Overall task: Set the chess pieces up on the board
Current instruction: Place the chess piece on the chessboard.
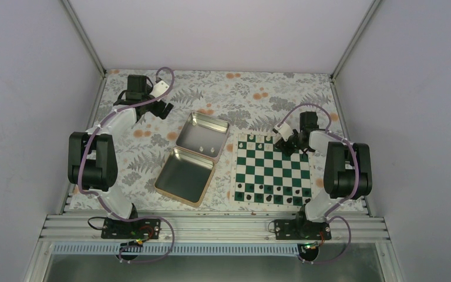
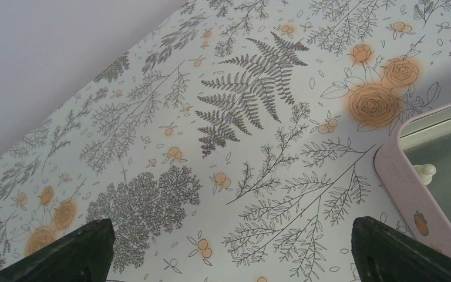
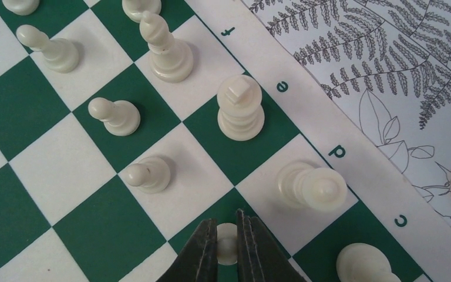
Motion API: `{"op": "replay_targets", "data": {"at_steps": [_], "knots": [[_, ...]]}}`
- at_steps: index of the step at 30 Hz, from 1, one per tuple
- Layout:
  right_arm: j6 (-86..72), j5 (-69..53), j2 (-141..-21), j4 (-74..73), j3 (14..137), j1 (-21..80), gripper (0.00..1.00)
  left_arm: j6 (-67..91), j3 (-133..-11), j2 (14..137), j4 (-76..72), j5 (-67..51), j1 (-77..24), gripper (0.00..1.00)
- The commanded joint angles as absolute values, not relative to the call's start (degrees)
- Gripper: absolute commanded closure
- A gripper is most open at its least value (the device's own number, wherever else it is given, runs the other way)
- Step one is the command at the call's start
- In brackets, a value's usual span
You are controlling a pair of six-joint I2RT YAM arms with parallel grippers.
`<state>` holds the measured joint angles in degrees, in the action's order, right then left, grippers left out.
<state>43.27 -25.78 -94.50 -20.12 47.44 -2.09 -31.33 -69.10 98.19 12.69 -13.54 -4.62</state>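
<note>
The green-and-white board (image 1: 270,170) lies at the right of the table. My right gripper (image 3: 227,232) is low over its far end, shut on a small cream-white pawn (image 3: 227,242) that stands on a green square. Around it on the board (image 3: 29,111) stand more of the chess pieces: a king (image 3: 240,108), a queen (image 3: 314,187), a bishop (image 3: 167,50) and pawns (image 3: 117,116). In the top view the right gripper (image 1: 288,144) is at the board's far edge. My left gripper (image 2: 232,235) hangs open over the bare cloth with nothing in it, seen at the far left (image 1: 161,108).
An open silver hinged tin (image 1: 194,158) lies between the arms, with a few white pieces (image 1: 213,150) in its far half. Its rim (image 2: 396,176) and one white piece (image 2: 426,171) show at the right of the left wrist view. Small dark pieces (image 1: 270,197) line the board's near rows.
</note>
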Motion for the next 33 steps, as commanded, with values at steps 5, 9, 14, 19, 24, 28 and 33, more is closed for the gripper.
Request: {"op": "replay_targets", "data": {"at_steps": [5, 9, 14, 19, 24, 28, 33], "knots": [[44.4, -26.9, -95.0, -20.1, 48.5, -2.9, 0.84, -32.0, -69.1, 98.5, 12.6, -13.5, -4.7, 0.0], [44.6, -27.0, -94.6, -20.7, 48.2, -2.9, 0.79, -32.1, -69.1, 98.4, 12.7, -13.6, -4.6, 0.0], [44.0, -28.8, -90.2, -24.1, 49.5, -2.6, 0.75, -32.0, -69.0, 98.2, 12.7, -13.6, -4.6, 0.0], [42.3, -30.2, -85.0, -30.1, 56.4, 0.0, 0.7, -32.0, -69.0, 97.8, 12.6, -13.6, -4.6, 0.0], [40.6, -27.8, -87.4, -35.5, 67.6, 8.9, 0.66, -32.1, -68.8, 97.0, 12.5, -13.9, -4.6, 0.0], [38.1, -28.8, -94.4, -34.5, 79.4, 17.2, 0.65, -31.9, -68.4, 95.8, 12.5, -14.1, -4.6, 0.0], [36.0, -30.8, -107.4, -31.3, 91.1, 25.6, 0.63, -31.0, -68.4, 95.4, 12.4, -14.1, -4.6, 0.0]]}}
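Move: The right fingers still grip a pawn by its head; its green square lies right under them, about 3 cm down. The neighbouring pawn is some 4 cm to their left, with a tall white piece about 4 cm straight ahead. The upper tray with the leftover pieces is centred roughly 33 cm left and 5 cm farther out. From the idle left hand the gripped pawn is about 47 cm right, 12 cm back and 13 cm below. Right fingers open off the pawn, then rise some 18 cm and sweep equally far left towards the tray. ##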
